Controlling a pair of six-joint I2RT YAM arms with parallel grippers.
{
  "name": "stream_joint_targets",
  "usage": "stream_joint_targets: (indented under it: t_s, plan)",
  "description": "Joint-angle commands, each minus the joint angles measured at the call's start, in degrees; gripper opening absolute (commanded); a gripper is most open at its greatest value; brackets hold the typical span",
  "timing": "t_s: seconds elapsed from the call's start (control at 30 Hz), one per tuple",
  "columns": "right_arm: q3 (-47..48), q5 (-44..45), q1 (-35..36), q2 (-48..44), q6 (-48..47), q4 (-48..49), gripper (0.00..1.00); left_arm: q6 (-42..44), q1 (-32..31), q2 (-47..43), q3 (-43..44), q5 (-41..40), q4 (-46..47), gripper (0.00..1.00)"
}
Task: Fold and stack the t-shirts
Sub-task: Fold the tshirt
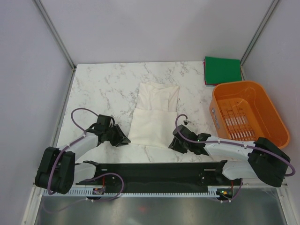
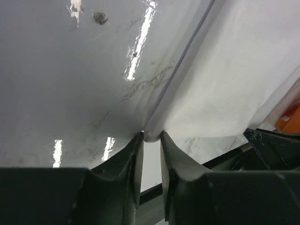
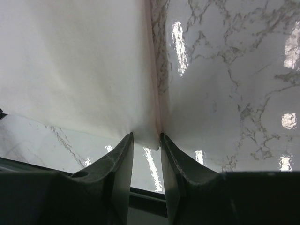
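Note:
A white t-shirt lies folded into a long strip in the middle of the marble table, with no print showing. My left gripper is at its near left corner. In the left wrist view that gripper is shut on the bunched cloth of the corner. At the near right corner my right gripper does the same, and in its own view the gripper pinches the hem of the white t-shirt. A dark green t-shirt sits folded square at the back right.
An orange slatted basket stands at the right edge, just in front of the green t-shirt. Grey walls enclose the marble table on the left, back and right. The black rail of the arm bases runs along the near edge.

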Motion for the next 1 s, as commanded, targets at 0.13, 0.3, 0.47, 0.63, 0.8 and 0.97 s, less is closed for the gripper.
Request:
stream_joint_targets:
  t_s: [0.13, 0.3, 0.47, 0.63, 0.8, 0.97]
  plan:
    - [-1.6, 2.4, 1.1, 1.6, 1.1, -2.7, 0.17, 0.1, -0.9, 0.6, 0.9, -2.7, 1.5, 0.06]
    - [-1.6, 4.2, 1.1, -2.2, -0.4, -6.9, 0.00, -1.9, -3.4, -3.7, 0.6, -0.2, 1.2, 0.02]
    - [-2.9, 4.5, 2.2, -7.9, -2.8, -9.2, 0.00, -7.0, -9.2, -7.0, -0.4, -1.8, 0.4, 0.02]
    - [-2.5, 4.8, 3.5, -13.2, -5.8, -12.4, 0.00, -10.2, -15.7, -7.4, -0.2, -4.3, -2.3, 0.02]
    - [-1.6, 5.2, 3.5, -16.4, -8.5, -15.8, 0.00, -10.2, -16.8, -11.0, 2.1, -9.1, -6.7, 0.02]
    - [1.9, 6.5, 3.5, -16.5, -11.2, -18.4, 0.00, -10.2, -16.7, -13.2, 7.7, -9.9, -10.4, 0.02]
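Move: The tshirt's near left corner already sits between the left fingers, about 1 cm below the hand point, and its near right corner likewise between the right fingers. From the left hand, the middle of the panel's far edge lies some 16 cm ahead and 9 cm right. From the right hand, the orange bin's middle is roughly 15 cm ahead, 34 cm right and a little above. Both hands pinch the tshirt's near corners, then draw them about 4 cm right, 3 cm back and up. ##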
